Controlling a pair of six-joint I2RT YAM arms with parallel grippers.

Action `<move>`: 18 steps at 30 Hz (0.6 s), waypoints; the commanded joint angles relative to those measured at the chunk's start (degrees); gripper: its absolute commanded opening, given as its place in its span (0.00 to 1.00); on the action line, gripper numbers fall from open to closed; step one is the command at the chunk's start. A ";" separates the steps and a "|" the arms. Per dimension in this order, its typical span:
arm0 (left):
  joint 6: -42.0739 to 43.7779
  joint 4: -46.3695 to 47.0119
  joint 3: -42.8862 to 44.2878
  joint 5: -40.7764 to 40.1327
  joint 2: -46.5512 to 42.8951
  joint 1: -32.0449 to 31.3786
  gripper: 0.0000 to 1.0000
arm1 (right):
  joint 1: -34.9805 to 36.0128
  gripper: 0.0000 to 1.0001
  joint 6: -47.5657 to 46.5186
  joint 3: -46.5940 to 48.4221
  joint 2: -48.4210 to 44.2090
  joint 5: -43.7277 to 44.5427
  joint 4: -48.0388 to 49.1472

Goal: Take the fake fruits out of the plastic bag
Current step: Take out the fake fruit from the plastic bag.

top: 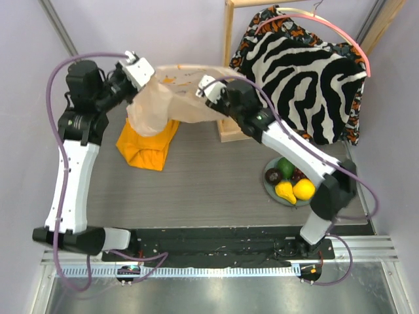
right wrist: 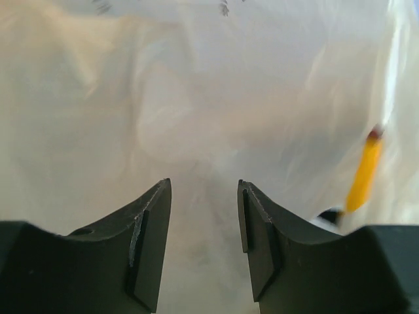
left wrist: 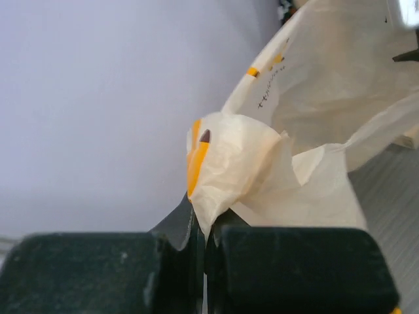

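Observation:
The plastic bag [top: 163, 98] hangs lifted above the table at the back, crinkly beige with orange marks. My left gripper [top: 141, 72] is shut on a bunched fold of its edge [left wrist: 229, 170]; the left gripper [left wrist: 206, 226] pinches the film tight. My right gripper [top: 203, 87] is at the bag's right side, open, and nothing lies between its fingers [right wrist: 150, 222]; only bag film [right wrist: 209, 98] fills the view beyond the right gripper [right wrist: 204, 186]. The fake fruits lie on a plate [top: 270, 190] at the right: avocado [top: 285, 167], maroon fruit [top: 273, 175], pear [top: 285, 190], lemon [top: 304, 189]. The right arm partly hides them.
A folded orange cloth [top: 147, 147] lies on the table under the bag. A zebra-patterned garment [top: 308, 72] hangs on a wooden frame [top: 228, 78] at the back right. Walls close in on the left and the back.

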 commanded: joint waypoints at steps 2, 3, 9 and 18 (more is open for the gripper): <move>12.39 -18.25 -13.28 7.68 -11.88 -5.71 0.00 | 2.91 0.52 9.54 -22.13 -16.32 -7.92 -4.29; 16.06 -23.42 -21.42 7.06 -14.42 -8.33 0.00 | 4.04 0.52 11.22 -24.94 -18.51 -9.15 -4.91; 16.46 -27.25 -43.19 2.14 -34.12 -15.91 0.00 | 4.32 0.54 19.40 -34.55 -26.10 -18.82 -7.81; -1.91 -21.99 -42.24 0.30 -33.69 -16.27 0.00 | 6.16 0.48 25.65 -26.39 -17.93 -28.85 -7.29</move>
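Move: The plastic bag is up in the air between the hands, one corner in the left fingers; its middle is about 10 cm to the left hand's right, 3 cm farther out and 10 cm lower. From the right hand it lies some 6 cm left, level in reach and height. The orange cloth is about 4 cm ahead of the left hand, 3 cm left, 45 cm below. The plate of fruits is some 24 cm back and 22 cm right of the right hand, 30 cm down. Still pinching the bag's corner, the left hand whips it down and back towards the table, about 25 cm down and 22 cm back, tipping its fingers down and turning clockwise. The right hand sweeps back some 18 cm and down 13 cm alongside, also tipping down, its fingers staying half open by the bag; both ease off at the end. ##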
